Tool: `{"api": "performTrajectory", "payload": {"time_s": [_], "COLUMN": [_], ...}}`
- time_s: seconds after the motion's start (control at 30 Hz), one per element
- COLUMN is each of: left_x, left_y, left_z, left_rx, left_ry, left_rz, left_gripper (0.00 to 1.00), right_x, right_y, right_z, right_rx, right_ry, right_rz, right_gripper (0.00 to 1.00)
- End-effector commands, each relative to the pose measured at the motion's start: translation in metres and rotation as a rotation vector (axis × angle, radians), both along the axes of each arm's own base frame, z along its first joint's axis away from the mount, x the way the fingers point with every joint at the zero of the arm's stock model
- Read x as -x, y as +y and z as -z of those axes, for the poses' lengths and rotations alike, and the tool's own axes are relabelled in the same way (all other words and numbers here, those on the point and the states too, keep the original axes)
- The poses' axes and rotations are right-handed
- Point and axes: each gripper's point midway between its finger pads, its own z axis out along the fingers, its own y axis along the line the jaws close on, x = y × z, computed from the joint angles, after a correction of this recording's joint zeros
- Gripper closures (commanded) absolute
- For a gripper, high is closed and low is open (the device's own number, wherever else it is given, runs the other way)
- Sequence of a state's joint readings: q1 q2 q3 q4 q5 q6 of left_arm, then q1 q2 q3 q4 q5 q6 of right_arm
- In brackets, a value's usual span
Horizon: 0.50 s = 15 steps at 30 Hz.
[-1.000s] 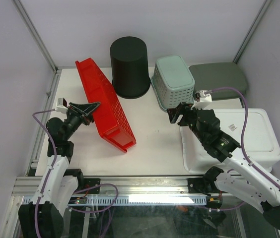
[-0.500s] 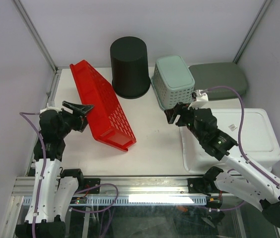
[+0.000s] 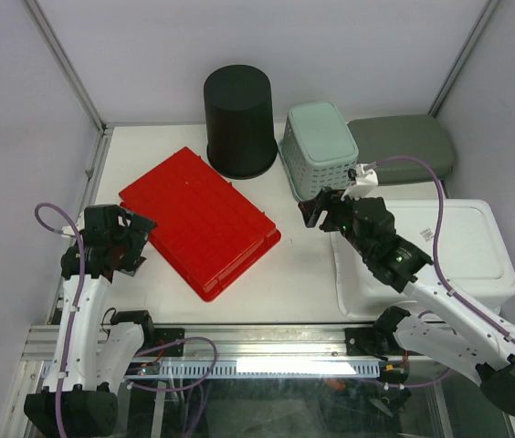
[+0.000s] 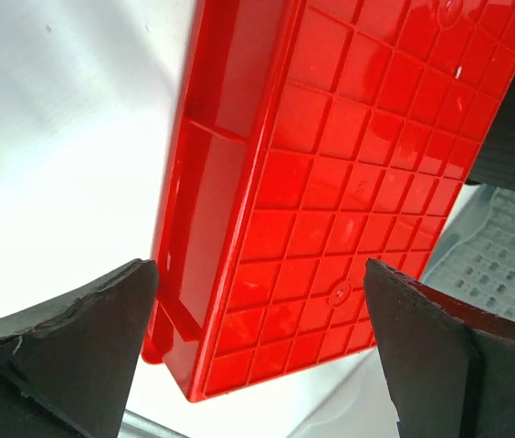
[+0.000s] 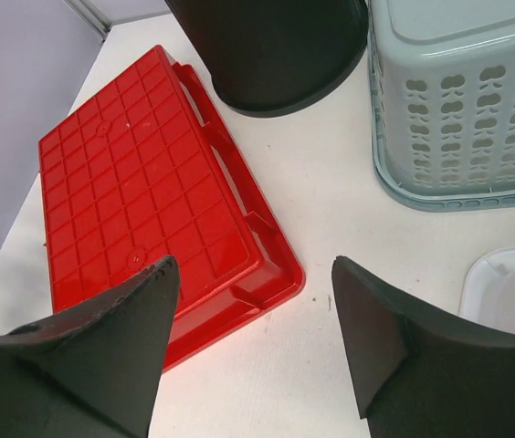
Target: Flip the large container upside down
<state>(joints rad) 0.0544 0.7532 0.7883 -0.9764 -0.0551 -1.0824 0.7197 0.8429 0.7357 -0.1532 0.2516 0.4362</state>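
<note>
The large container (image 3: 198, 219) is a red, shallow crate lying flat on the white table with its gridded underside up. It also fills the left wrist view (image 4: 349, 182) and the left of the right wrist view (image 5: 139, 192). My left gripper (image 3: 139, 245) is just off the crate's left corner, open and clear of it, with nothing between its fingers (image 4: 259, 283). My right gripper (image 3: 317, 210) hovers to the right of the crate, above the table, open and empty (image 5: 255, 274).
A black bucket (image 3: 237, 119) stands upside down behind the crate. A pale green basket (image 3: 317, 146) sits to its right, with a grey-green lid (image 3: 404, 146) to the right of that. A white bin (image 3: 440, 251) lies under the right arm. A metal frame rail (image 3: 93, 182) runs along the left.
The red container went from standing tilted on its long edge to lying flat, underside up. My left gripper opened, let go of it and drew back to the left. The right arm barely moved.
</note>
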Motion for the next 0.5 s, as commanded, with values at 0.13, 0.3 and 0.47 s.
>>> {"api": "performTrajectory", "payload": {"time_s": [0.13, 0.3, 0.47], "left_x": [-0.027, -0.062, -0.101], "left_y": [0.026, 0.019, -0.011], "left_z": [-0.062, -0.105, -0.139], "left_rx": [-0.246, -0.339, -0.464], "left_ry": [-0.115, -0.239, -0.353], "left_rz": [0.098, 0.242, 0.401], "left_gripper": [0.01, 0.01, 0.01], "right_x": [-0.007, -0.017, -0.028], "right_y": [-0.008, -0.021, -0.029], "right_z": [-0.016, -0.005, -0.005], "right_rx": [-0.013, 0.106, 0.212], "right_ry": [-0.032, 0.049, 0.161], "right_rz": [0.061, 0.146, 0.231], "right_gripper": [0.24, 0.18, 0.01]}}
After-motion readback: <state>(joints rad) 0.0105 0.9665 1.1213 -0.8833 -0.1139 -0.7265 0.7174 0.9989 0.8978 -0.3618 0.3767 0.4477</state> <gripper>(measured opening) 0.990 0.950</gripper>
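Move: The red container already lies upside down on the table. Its middle is about 7 cm ahead, 13 cm right and 12 cm below the left hand, and some 2 cm ahead, 27 cm left and 21 cm below the right. Counted from the left hand, the black bin is roughly 23 cm ahead, 25 cm right. From the right hand, the basket stands about 14 cm straight ahead, the white container some 11 cm back and 26 cm right. Up some 9 cm and forward about 6 cm, the left hand climbs away from the red container, speeding up, fingers still wide and empty, while its wrist turns about 15 degrees clockwise, left side rising and fingertips tipping up. The right hand opens its empty fingers wider and eases a couple of centimetres forward, down and right, tipping slightly down. ##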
